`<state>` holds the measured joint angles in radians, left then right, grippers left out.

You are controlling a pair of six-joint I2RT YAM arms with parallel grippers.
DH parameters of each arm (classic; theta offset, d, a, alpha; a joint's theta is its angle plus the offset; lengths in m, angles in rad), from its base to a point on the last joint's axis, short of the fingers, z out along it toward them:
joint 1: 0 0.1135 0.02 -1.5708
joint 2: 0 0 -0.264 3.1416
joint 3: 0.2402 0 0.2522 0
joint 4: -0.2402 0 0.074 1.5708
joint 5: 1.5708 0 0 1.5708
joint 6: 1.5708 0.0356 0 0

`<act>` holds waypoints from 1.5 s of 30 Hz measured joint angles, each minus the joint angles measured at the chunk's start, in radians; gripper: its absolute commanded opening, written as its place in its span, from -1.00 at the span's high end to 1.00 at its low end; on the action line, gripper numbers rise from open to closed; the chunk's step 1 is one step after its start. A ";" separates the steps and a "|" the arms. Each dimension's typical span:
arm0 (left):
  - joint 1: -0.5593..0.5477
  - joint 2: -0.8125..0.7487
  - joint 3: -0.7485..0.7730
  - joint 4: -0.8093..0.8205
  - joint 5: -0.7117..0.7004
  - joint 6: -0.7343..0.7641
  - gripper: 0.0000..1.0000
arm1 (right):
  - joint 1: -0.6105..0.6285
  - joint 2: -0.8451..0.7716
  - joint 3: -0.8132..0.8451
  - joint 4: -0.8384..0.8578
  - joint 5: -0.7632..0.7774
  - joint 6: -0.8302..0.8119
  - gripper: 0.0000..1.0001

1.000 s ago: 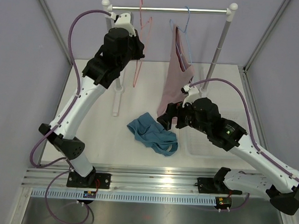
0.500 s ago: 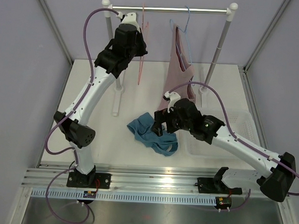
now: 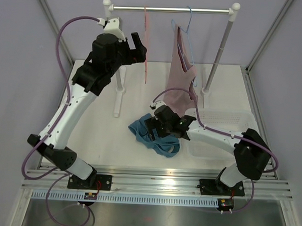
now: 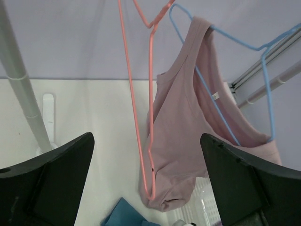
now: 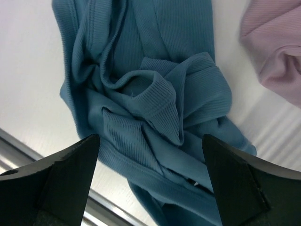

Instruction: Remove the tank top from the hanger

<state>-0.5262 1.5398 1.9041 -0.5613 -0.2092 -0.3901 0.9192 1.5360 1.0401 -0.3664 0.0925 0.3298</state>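
The teal-blue tank top (image 3: 153, 137) lies crumpled on the white table, off any hanger; it fills the right wrist view (image 5: 150, 103). My right gripper (image 3: 150, 129) hovers just above it, open, fingers either side of the heap (image 5: 150, 183), not touching the cloth. The thin pink hanger (image 3: 145, 57) hangs bare and straight from the rail (image 3: 170, 10). In the left wrist view the hanger (image 4: 140, 117) dangles ahead of my left gripper (image 4: 148, 188), which is open wide and holds nothing. My left gripper (image 3: 140, 49) sits just left of the hanger.
A dusty-pink tank top (image 3: 180, 79) hangs on a light-blue hanger (image 3: 189, 24) at the right of the rail. White rack posts (image 3: 220, 51) stand on both sides. A clear plastic bin (image 3: 225, 129) sits at the right, by the right arm.
My left gripper opened, let go of the pink hanger and drew back to the left; the hanger swung to hang straight. My right gripper moved left and down over the teal top, staying open.
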 measured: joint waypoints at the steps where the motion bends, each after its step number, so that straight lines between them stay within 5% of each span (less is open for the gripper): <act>1: 0.000 -0.035 -0.017 0.009 0.000 0.000 -0.98 | 0.006 0.026 0.000 0.008 0.005 -0.003 -0.90; 7: 0.000 -0.278 -0.169 0.042 -0.005 -0.005 -0.98 | 0.035 0.182 0.002 0.048 0.020 -0.013 -0.58; 8: 0.000 -0.317 -0.190 0.038 -0.010 -0.007 -0.98 | 0.039 0.204 0.006 0.048 0.022 -0.015 -0.45; 9: 0.000 -0.349 -0.208 0.037 -0.014 -0.008 -0.98 | 0.045 0.225 0.014 0.048 0.026 -0.019 -0.03; 12: 0.000 -0.452 -0.275 0.026 -0.040 -0.011 -0.98 | 0.066 0.258 0.048 0.047 0.046 -0.028 0.57; 19: 0.000 -0.619 -0.421 -0.036 -0.096 -0.011 -0.98 | 0.100 0.213 0.088 -0.006 0.091 -0.027 1.00; 33: 0.000 -0.667 -0.445 -0.216 -0.184 0.018 -0.98 | 0.094 -0.335 0.271 -0.409 0.369 -0.010 1.00; 45: 0.000 -0.654 -0.445 -0.269 -0.202 0.020 -0.98 | -0.011 -0.534 0.320 -0.878 0.614 0.138 1.00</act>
<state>-0.5262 0.8856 1.4590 -0.8299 -0.4114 -0.3702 0.9085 1.0016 1.3598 -1.2446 0.7063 0.4679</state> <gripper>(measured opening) 0.988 0.243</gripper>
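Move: The blue tank top lies crumpled about 8 cm below the right hand, roughly 1 cm back and 2 cm to its right. The white basket stands some 28 cm to that hand's right and 1 cm ahead; the pink top hangs about 17 cm ahead and 10 cm right. From the left hand, the blue tank top is about 18 cm back, 10 cm right and 41 cm down; the emptied hanger is 8 cm ahead, 3 cm right. Right hand sinks 7 cm, pinches tank top, carries it up and 20 cm right towards basket; left backs away. ##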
